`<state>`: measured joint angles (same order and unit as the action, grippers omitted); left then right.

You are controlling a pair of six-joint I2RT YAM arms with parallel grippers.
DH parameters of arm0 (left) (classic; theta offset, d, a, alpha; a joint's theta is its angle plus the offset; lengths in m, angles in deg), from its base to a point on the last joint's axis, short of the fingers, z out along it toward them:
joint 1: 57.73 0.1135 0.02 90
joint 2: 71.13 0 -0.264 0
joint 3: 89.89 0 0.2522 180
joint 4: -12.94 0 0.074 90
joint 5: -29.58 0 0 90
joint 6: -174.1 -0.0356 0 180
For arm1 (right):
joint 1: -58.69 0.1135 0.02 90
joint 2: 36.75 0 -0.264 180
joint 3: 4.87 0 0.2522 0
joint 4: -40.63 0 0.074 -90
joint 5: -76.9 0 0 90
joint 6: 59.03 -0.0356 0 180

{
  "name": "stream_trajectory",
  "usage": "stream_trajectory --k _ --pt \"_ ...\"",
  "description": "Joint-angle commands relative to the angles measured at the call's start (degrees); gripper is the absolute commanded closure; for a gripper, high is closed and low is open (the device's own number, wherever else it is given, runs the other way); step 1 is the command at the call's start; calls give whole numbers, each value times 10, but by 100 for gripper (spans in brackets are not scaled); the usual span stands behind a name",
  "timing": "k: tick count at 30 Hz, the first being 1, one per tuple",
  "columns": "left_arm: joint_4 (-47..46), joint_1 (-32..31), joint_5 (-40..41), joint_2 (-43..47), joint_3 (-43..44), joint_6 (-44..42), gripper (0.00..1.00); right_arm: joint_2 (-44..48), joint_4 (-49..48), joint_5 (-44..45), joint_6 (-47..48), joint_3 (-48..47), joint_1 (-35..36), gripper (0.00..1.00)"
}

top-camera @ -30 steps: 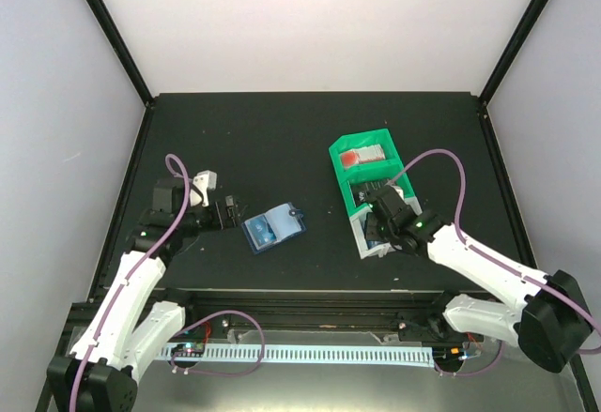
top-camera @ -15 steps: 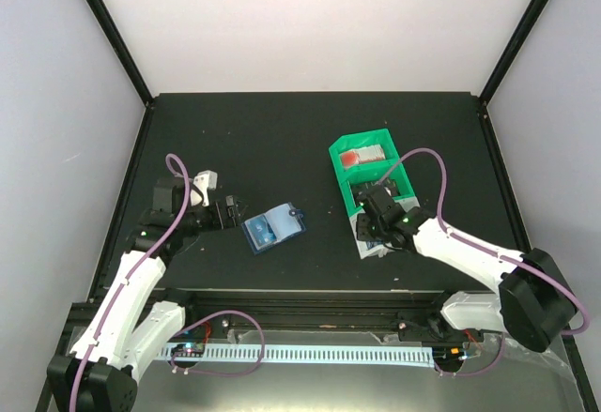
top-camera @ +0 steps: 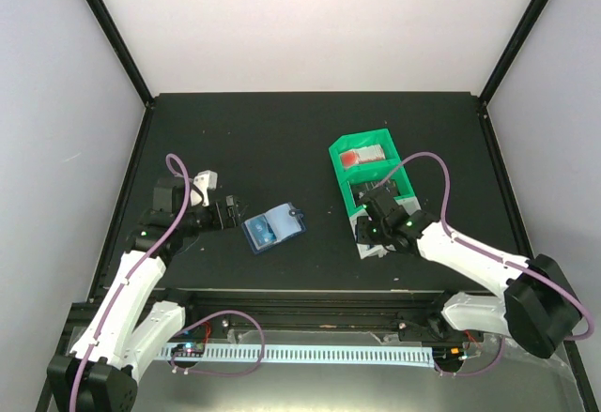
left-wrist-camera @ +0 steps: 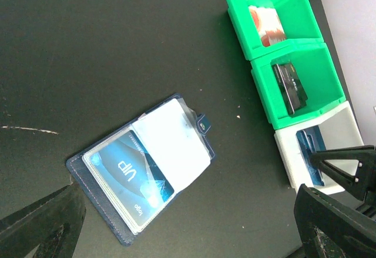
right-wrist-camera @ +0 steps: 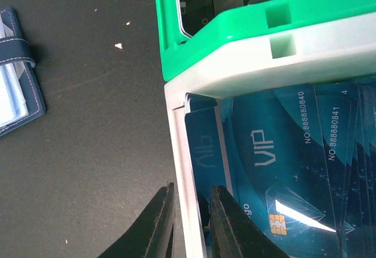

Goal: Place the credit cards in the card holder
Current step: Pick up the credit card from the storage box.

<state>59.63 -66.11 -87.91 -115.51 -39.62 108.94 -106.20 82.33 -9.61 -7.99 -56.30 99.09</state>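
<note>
The card holder [top-camera: 273, 227] lies open on the black table, a blue VIP card [left-wrist-camera: 126, 176] showing in its clear pocket beside a white flap. My left gripper [left-wrist-camera: 185, 211] hovers just left of it, open wide and empty. Several blue credit cards [right-wrist-camera: 270, 170] lie in the white bin [right-wrist-camera: 176, 129]. My right gripper [right-wrist-camera: 192, 190] is at that bin's left wall, jaws slightly apart. One finger is outside the wall. The other is inside, beside a card that leans on the wall. In the top view the right gripper [top-camera: 376, 222] covers most of the bin.
Two green bins [top-camera: 362, 154] join the white bin on its far side. The farthest holds a red and white item [left-wrist-camera: 265, 23], the middle one a black item [left-wrist-camera: 289, 84]. Black frame posts stand at the table's back corners.
My right gripper's jaws have parted from shut to a narrow gap, and its wrist has shifted a little over the white bin. The left arm and the card holder have not moved.
</note>
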Motion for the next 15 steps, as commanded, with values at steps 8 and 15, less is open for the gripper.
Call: stream_trajectory --k 8,15 --pt "-16 -3 0 -10 -6 -1 1 -35 -7 42 4 -6 -1 55" --pt "-14 -3 7 -12 -6 -4 1 -87 -20 9 19 -26 8 59"
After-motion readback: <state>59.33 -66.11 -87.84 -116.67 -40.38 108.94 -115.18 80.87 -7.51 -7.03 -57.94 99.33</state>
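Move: The leftmost credit card, standing at the left wall of the white storage box, lies about 2 cm ahead of the right hand, 1 cm to its right and 3 cm below. The other blue cards are some 3 cm ahead and 5 cm to the right; the green compartment is about 10 cm ahead and 4 cm right; the card holder is roughly 20 cm left and 1 cm ahead. From the left hand, the card is some 28 cm right and 3 cm back. The right hand sinks about 3 cm towards the leftmost card, its fingers opening wider across the box's left wall. ##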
